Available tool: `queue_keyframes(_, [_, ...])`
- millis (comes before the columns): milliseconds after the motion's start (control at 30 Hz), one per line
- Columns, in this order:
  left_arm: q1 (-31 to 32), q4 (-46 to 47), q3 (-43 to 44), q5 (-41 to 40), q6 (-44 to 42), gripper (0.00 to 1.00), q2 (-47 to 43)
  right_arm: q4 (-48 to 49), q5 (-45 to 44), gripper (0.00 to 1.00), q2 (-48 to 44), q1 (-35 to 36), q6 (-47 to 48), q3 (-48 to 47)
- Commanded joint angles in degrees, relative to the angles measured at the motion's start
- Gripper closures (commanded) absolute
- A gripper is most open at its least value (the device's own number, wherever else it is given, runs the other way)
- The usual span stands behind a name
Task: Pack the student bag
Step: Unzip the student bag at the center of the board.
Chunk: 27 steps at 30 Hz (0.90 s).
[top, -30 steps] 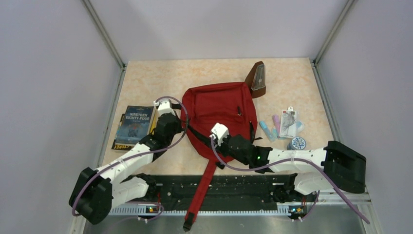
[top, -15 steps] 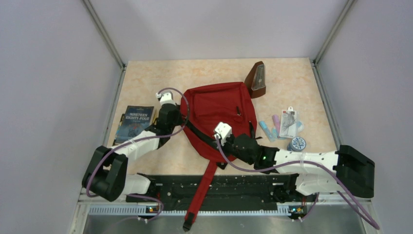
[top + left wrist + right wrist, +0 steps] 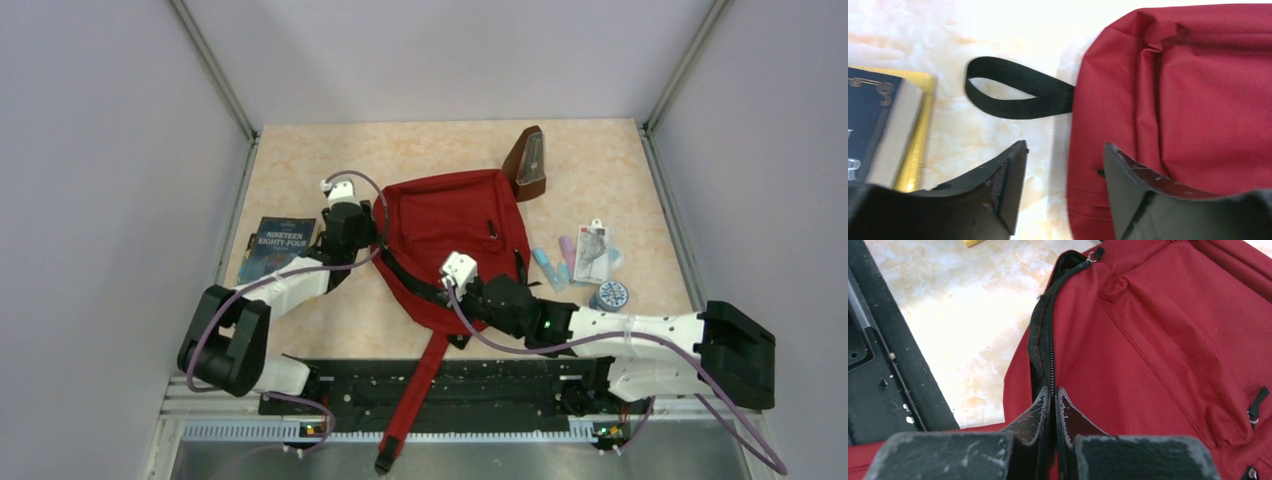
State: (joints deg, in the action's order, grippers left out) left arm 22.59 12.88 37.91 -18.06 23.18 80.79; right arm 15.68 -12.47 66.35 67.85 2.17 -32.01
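Note:
The student bag [image 3: 455, 225] is dark red and lies flat mid-table, its long red strap [image 3: 415, 385] trailing over the near rail. My left gripper [image 3: 372, 232] is open and straddles the bag's left edge [image 3: 1108, 100]. One finger is over the table and the other over red fabric, with nothing gripped [image 3: 1064, 146]. A black loop handle [image 3: 1013, 95] lies just ahead of it. My right gripper [image 3: 452, 298] is at the bag's near corner, shut on the black zipper edge [image 3: 1045, 335] of the bag [image 3: 1158, 330], pinching it between the tips [image 3: 1053, 390].
A dark-blue book [image 3: 275, 248] with a yellow edge [image 3: 923, 135] lies left of the bag. A brown metronome [image 3: 527, 160] stands behind it. Pastel markers [image 3: 555, 262], a card packet [image 3: 595, 250] and a round blue tin [image 3: 609, 294] lie to the right. A black rail [image 3: 500, 385] runs along the near edge.
My left gripper has moved forward along the bag's left edge and opened. My right arm has stayed shut on the zipper edge and shifted slightly right.

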Motion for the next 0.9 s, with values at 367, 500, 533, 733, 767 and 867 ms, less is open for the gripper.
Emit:
queue_keyframes(367, [0.66, -2.07, -10.70, 14.77, 0.31, 0.27, -29.82, -6.50, 5.40, 1.00, 8.85, -10.83, 2.06, -18.05])
queue_keyframes(500, [2.65, 1.32, -15.91, 19.73, 3.57, 0.25, -33.56, -9.04, 8.54, 1.00, 19.39, -17.63, 6.51, -26.86])
queue_keyframes(533, [3.01, 1.50, -16.57, 20.02, 4.10, 0.25, -33.67, -9.04, 8.88, 1.00, 21.75, -19.32, 7.25, -28.82])
queue_keyframes(733, [5.49, 3.06, -18.92, 20.81, 6.44, 0.24, -33.00, -8.36, 15.72, 1.00, 35.00, -28.30, 10.47, -40.90])
queue_keyframes(767, [6.02, 3.38, -19.23, 20.47, 6.84, 0.25, -32.91, -8.80, 16.55, 1.00, 36.92, -29.31, 10.82, -43.13])
queue_keyframes(867, [7.49, 3.83, -19.76, 18.81, 7.72, 0.25, -32.69, -11.18, 18.42, 0.93, 42.43, -31.96, 11.12, -49.28])
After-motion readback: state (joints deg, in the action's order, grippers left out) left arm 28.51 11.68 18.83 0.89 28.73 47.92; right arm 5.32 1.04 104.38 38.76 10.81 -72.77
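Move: My right hand already holds the zipped edge of the student bag's front flap. The bag's far edge, where the flap is going, lies about 26 cm straight ahead and some 8 cm lower; the brown case is 4 cm beyond that edge and 18 cm to its right. From my left hand, the bag's near-left rim is about 14 cm back, 6 cm right and slightly lower. The black loop is some 4 cm ahead and 4 cm left, the books about 8 cm back and 21 cm left. With my right fingers kept shut on the flap's edge, I carry it forward about 24 cm over the bag towards the far edge, arching up nearly 5 cm and back down while the wrist turns slightly clockwise. Meanwhile my left hand, already part open, opens wider, lifts away from the zip pull, then swings back some 11 cm and right towards the near-left rim, sinking again and turning about 20 degrees clockwise. ##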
